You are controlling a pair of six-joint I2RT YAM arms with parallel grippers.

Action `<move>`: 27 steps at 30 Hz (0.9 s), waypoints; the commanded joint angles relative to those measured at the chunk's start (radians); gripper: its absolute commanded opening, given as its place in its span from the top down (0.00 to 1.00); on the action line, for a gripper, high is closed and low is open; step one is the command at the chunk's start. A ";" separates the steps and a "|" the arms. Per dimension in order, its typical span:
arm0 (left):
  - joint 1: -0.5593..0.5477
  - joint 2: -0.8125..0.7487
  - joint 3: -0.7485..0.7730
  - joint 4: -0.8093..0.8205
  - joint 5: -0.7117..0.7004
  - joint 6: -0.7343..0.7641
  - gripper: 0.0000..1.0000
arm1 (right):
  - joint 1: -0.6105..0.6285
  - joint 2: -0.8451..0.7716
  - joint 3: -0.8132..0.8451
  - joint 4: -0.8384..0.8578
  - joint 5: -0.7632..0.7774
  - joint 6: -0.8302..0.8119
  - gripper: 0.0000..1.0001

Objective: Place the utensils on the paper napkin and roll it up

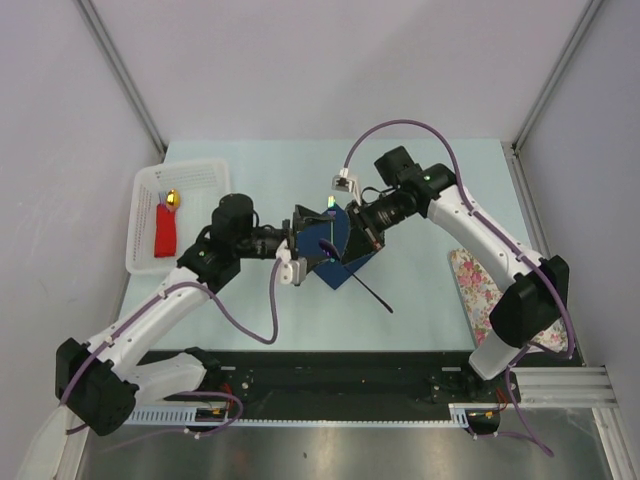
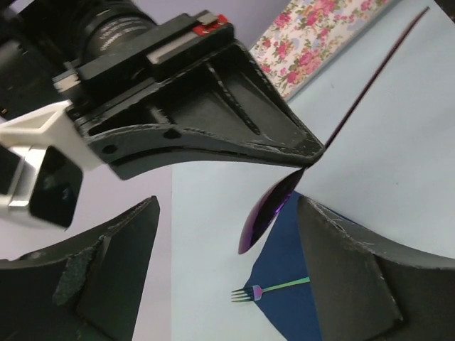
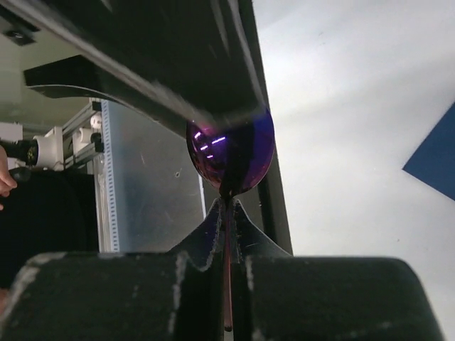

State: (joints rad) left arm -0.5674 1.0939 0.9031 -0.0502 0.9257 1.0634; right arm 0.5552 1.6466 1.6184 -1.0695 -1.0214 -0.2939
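The navy paper napkin [image 1: 345, 262] [image 2: 302, 312] [image 3: 435, 160] lies mid-table. An iridescent fork [image 2: 269, 289] rests on it, tines past its edge. My right gripper [image 1: 352, 236] [image 3: 229, 210] is shut on the neck of a purple-sheen spoon [image 2: 269, 212] [image 3: 231, 158], held above the napkin. The spoon's dark handle [image 1: 375, 298] [image 2: 377, 71] slants off toward the near right. My left gripper [image 1: 296, 252] [image 2: 227, 273] stands open, its fingers [image 2: 106, 277] on either side of the spoon's bowl and apart from it.
A white basket [image 1: 140, 232] at the left holds a red flat object with a gold spoon [image 1: 166, 226]. A floral cloth [image 1: 476, 286] [image 2: 320, 32] lies at the right. The two grippers face each other closely over the napkin.
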 commanded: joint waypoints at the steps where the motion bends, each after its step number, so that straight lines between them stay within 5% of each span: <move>1: -0.025 -0.023 -0.009 -0.129 0.062 0.243 0.21 | 0.028 0.007 0.060 -0.036 -0.054 -0.036 1.00; 5: -0.043 -0.025 0.000 -0.186 0.073 0.289 0.44 | 0.044 0.009 0.061 -0.043 -0.071 -0.040 1.00; 8: -0.055 -0.028 0.019 -0.256 0.073 0.335 0.77 | 0.060 0.009 0.066 -0.061 -0.077 -0.060 1.00; 11: -0.057 -0.038 0.023 -0.319 0.073 0.352 1.00 | 0.068 0.009 0.060 -0.067 -0.072 -0.060 1.00; 14: -0.058 -0.061 0.023 -0.350 0.061 0.308 1.00 | 0.060 0.007 0.078 -0.067 0.001 -0.056 0.89; 16: -0.057 -0.066 0.048 -0.359 0.041 0.230 1.00 | 0.014 0.004 0.122 -0.058 0.078 -0.044 0.53; 19: -0.057 -0.040 0.124 -0.405 0.021 0.005 1.00 | -0.082 -0.025 0.164 0.031 0.181 0.004 0.22; 21: -0.054 -0.006 0.181 -0.500 0.012 -0.152 1.00 | -0.118 -0.048 0.196 0.092 0.263 0.025 0.13; 27: -0.012 0.148 0.342 -0.634 0.007 -0.601 1.00 | -0.129 -0.172 0.189 0.167 0.455 -0.080 0.13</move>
State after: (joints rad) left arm -0.6083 1.1614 1.1561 -0.5648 0.9157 0.8242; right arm 0.3893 1.5970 1.7821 -0.9897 -0.7284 -0.3035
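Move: The left hand, open and pointing right, has the purple spoon's bowl about 4 cm below it, 1 cm back and 1 cm to its right; the navy napkin's middle lies some 12 cm ahead, 3 cm right and 27 cm down, the fork on it about 14 cm ahead and 2 cm right. The right hand already grips the spoon's neck, with the bowl about 4 cm to its left and 2 cm ahead, level with it. The left hand sinks and draws back about 4 cm each way, shutting its wide-open fingers on the spoon's bowl while the right hand still holds the neck and eases back 2 to 3 cm, then the left keeps its pinch, rises about 3 cm and rolls some 30 degrees, its forward side tipping down. Once the left has closed, the right opens, lets go of the spoon and pulls away forward by about 13 cm, also to the right and up, over towards the far right of the napkin. ##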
